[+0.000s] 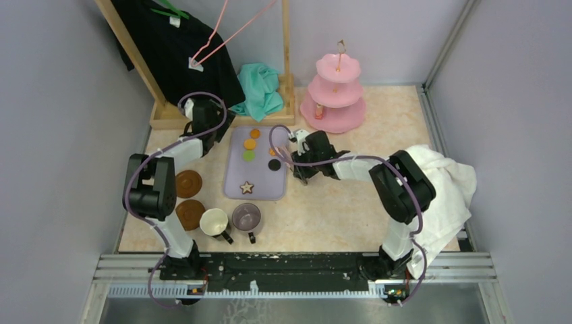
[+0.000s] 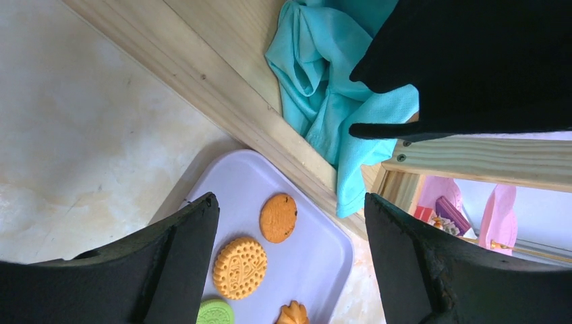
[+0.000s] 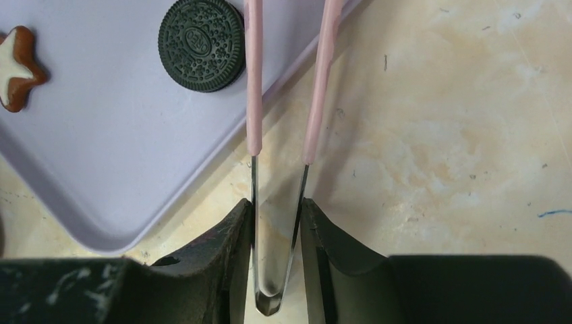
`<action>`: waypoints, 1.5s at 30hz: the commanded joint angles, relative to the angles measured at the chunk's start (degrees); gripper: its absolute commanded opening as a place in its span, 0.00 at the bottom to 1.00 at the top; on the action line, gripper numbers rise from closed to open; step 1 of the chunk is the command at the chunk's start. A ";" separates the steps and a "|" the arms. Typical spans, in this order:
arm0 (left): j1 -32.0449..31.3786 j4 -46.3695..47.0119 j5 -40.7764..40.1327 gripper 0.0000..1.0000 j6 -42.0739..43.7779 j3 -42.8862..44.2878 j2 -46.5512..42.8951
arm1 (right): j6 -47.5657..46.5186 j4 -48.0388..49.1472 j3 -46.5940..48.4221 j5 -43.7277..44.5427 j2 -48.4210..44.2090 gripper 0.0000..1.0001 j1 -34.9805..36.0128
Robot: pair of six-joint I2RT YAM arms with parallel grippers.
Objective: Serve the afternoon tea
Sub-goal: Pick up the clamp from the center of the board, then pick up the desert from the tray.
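Observation:
A lilac tray (image 1: 264, 181) carries the sweets: two orange rounds (image 1: 250, 144), a green one (image 1: 249, 155), a black one (image 1: 274, 164), a small orange swirl and a star cookie (image 1: 247, 187). My right gripper (image 3: 276, 209) hangs by the tray's right edge, shut on metal tongs with pink tips (image 3: 253, 101); the black round (image 3: 201, 44) lies just left of those tips. My left gripper (image 2: 290, 199) is open over the tray's far left corner, with an orange round (image 2: 239, 267) below it. The pink three-tier stand (image 1: 335, 94) is at the back. A cream mug (image 1: 214, 221), a purple mug (image 1: 246, 217) and two brown coasters (image 1: 188, 183) sit near the front left.
A wooden clothes rack (image 1: 165, 116) with a black garment (image 1: 179, 47) stands at the back left, close to my left gripper. A teal cloth (image 1: 260, 91) lies on the rack's base. A white towel (image 1: 445, 189) is heaped at the right edge.

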 commanded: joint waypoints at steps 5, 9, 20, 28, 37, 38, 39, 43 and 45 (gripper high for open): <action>0.49 1.09 -0.71 0.84 -0.37 -0.84 -3.32 | -0.20 -2.87 0.17 1.72 -7.46 0.25 -0.20; 0.49 0.91 -0.50 0.84 -1.41 -0.77 -4.03 | -0.03 -4.18 1.61 2.36 -10.41 0.25 0.04; 3.55 2.65 -0.47 0.86 -11.68 -1.14 -5.17 | 0.36 -15.59 11.57 10.24 -14.69 0.26 3.47; 5.48 15.70 -8.73 0.85 -18.51 3.00 3.74 | 3.07 -20.53 16.83 13.54 -17.78 0.27 3.78; 8.02 3.58 -12.33 0.84 -12.60 24.13 14.42 | 0.26 -35.32 31.85 13.11 -9.78 0.29 3.23; 8.23 1.67 -12.74 0.84 -12.31 26.05 15.20 | 0.19 -36.65 33.08 11.93 -9.25 0.29 3.00; 8.45 0.30 -13.05 0.84 -12.29 27.41 15.99 | 0.31 -37.44 34.00 10.45 -7.58 0.29 2.98; 8.77 -3.00 -13.73 0.84 -10.61 33.81 19.55 | 0.31 -39.83 37.74 4.46 -3.02 0.29 2.90; 8.86 -3.76 -13.60 0.84 -9.79 36.58 20.97 | -0.75 -42.86 40.24 1.80 -0.42 0.29 2.93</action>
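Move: From the right gripper, which already pinches the clamp, the orange flower cookie lies about 6 cm ahead and 8 cm left, the black cookie about 2 cm ahead and 8 cm left, both 1–2 cm lower. From the left gripper, the hanging black shirt's middle is some 17 cm ahead, 10 cm left and 12 cm up; the teal cloth is about 10 cm ahead, 11 cm right and 6 cm below, the round orange cookie 2 cm back, 9 cm right and 10 cm below. Keep the clamp pinched and lift it with the right gripper nearly straight up beside the tray's right edge, about 19 cm, then let it sink slightly while easing left. Raise the open left gripper a little off its place beyond the tray, then sweep it forward, left and up to the black shirt, swinging counter-clockwise and tipping its fingers upward. ##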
